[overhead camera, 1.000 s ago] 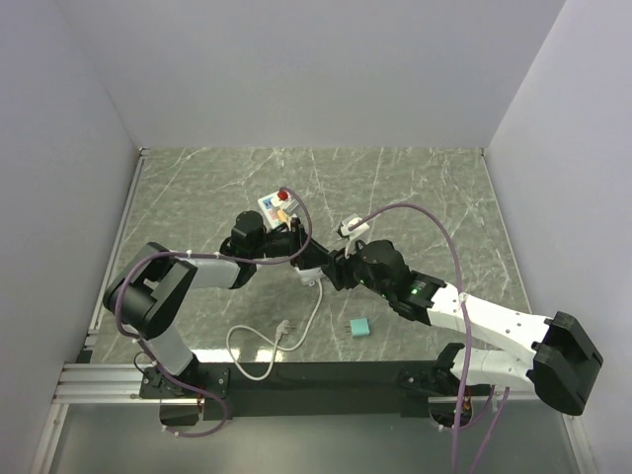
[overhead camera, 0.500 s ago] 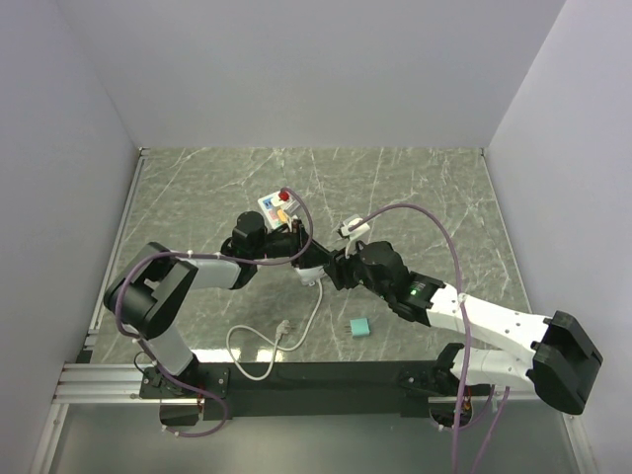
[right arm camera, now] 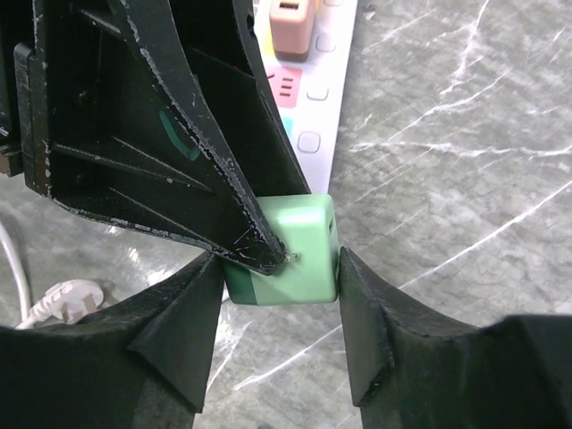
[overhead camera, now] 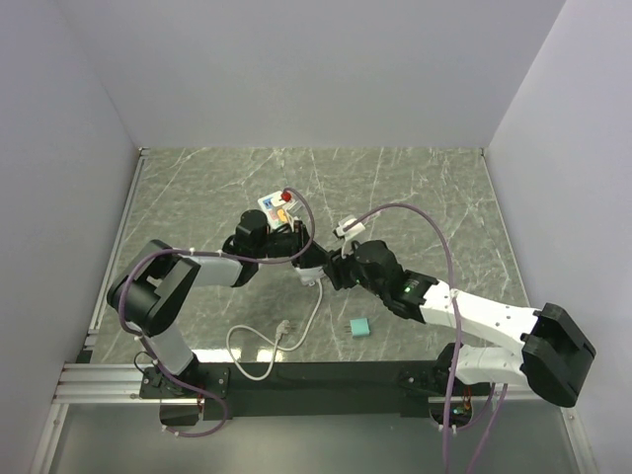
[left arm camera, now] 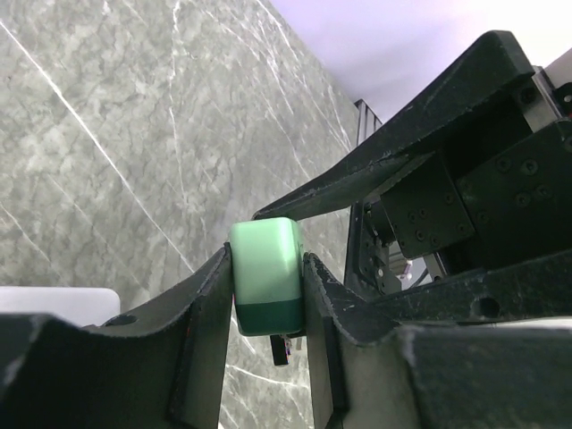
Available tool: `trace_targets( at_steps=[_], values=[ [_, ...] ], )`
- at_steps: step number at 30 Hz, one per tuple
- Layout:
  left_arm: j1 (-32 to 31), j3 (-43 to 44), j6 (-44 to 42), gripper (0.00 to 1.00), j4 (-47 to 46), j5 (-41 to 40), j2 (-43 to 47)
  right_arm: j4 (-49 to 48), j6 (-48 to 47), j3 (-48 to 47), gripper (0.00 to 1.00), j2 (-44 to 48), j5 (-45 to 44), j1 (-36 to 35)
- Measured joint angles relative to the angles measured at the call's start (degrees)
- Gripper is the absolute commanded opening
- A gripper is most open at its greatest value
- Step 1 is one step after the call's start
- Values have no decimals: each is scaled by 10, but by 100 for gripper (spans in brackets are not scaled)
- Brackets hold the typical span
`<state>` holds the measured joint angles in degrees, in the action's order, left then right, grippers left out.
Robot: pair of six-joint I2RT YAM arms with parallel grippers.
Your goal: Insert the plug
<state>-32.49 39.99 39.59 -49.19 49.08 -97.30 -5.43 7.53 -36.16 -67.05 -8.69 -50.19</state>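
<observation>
A green plug (right arm camera: pixel 295 253) with a darker green base hangs well above the marble table (overhead camera: pixel 425 197), and both grippers are on it. In the left wrist view the green plug (left arm camera: pixel 265 284) sits clamped between my left gripper's (left arm camera: pixel 266 308) fingers, metal prongs poking out below. In the right wrist view my right gripper (right arm camera: pixel 279 295) presses its fingers against the plug's two sides, while a left finger crosses its top corner. From above, the grippers meet at the plug's spot (overhead camera: pixel 318 259). The white power strip (overhead camera: pixel 276 205) lies just beyond; this power strip (right arm camera: pixel 315 98) shows free sockets.
A pink adapter (right arm camera: pixel 290 16) sits in the strip's far end. A loose white cable (overhead camera: pixel 296 331) curls on the table near the arm bases, its connector (right arm camera: pixel 61 300) lying close by. A small teal block (overhead camera: pixel 359 327) rests front centre. Grey walls enclose the table.
The right gripper has barely moved; the meeting point with the plug has stayed where it was.
</observation>
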Motion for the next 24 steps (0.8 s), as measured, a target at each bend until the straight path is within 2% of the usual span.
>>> trace_targets(
  at_steps=[8, 17, 24],
  values=[
    [12, 20, -19, 0, 21, 30, 0, -13, -12, -9, 68, -4, 55, 27],
    [37, 20, -41, 0, 54, 54, 2, -38, -14, -31, 90, -4, 143, 56],
    [57, 20, -62, 0, 80, 58, 17, -68, 3, -27, 88, 23, 224, 109]
  ],
)
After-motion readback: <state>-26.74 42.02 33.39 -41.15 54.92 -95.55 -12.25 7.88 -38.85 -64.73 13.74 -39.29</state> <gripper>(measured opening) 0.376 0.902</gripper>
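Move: Both my hands hold the green plug between their fingertips. From my left hand, the free teal socket near the power strip's near end lies about 5 cm ahead, 8 cm left and 11 cm below; the pink socket is some 3 cm beyond that and 1 cm farther left. From my right hand, the green plug is right at the finger pads, and the loose teal plug lies roughly 10 cm back, 7 cm right and 12 cm below. I open my right fingers and let go of the green plug, lifting that hand about 6 cm clear; it drifts a little left before easing back, its left side tipping up some 15 degrees while it turns slightly counter-clockwise. My left fingers keep their pinch and carry the plug about 3 cm left and a bit forward, nearly level, towards the strip's free sockets. ##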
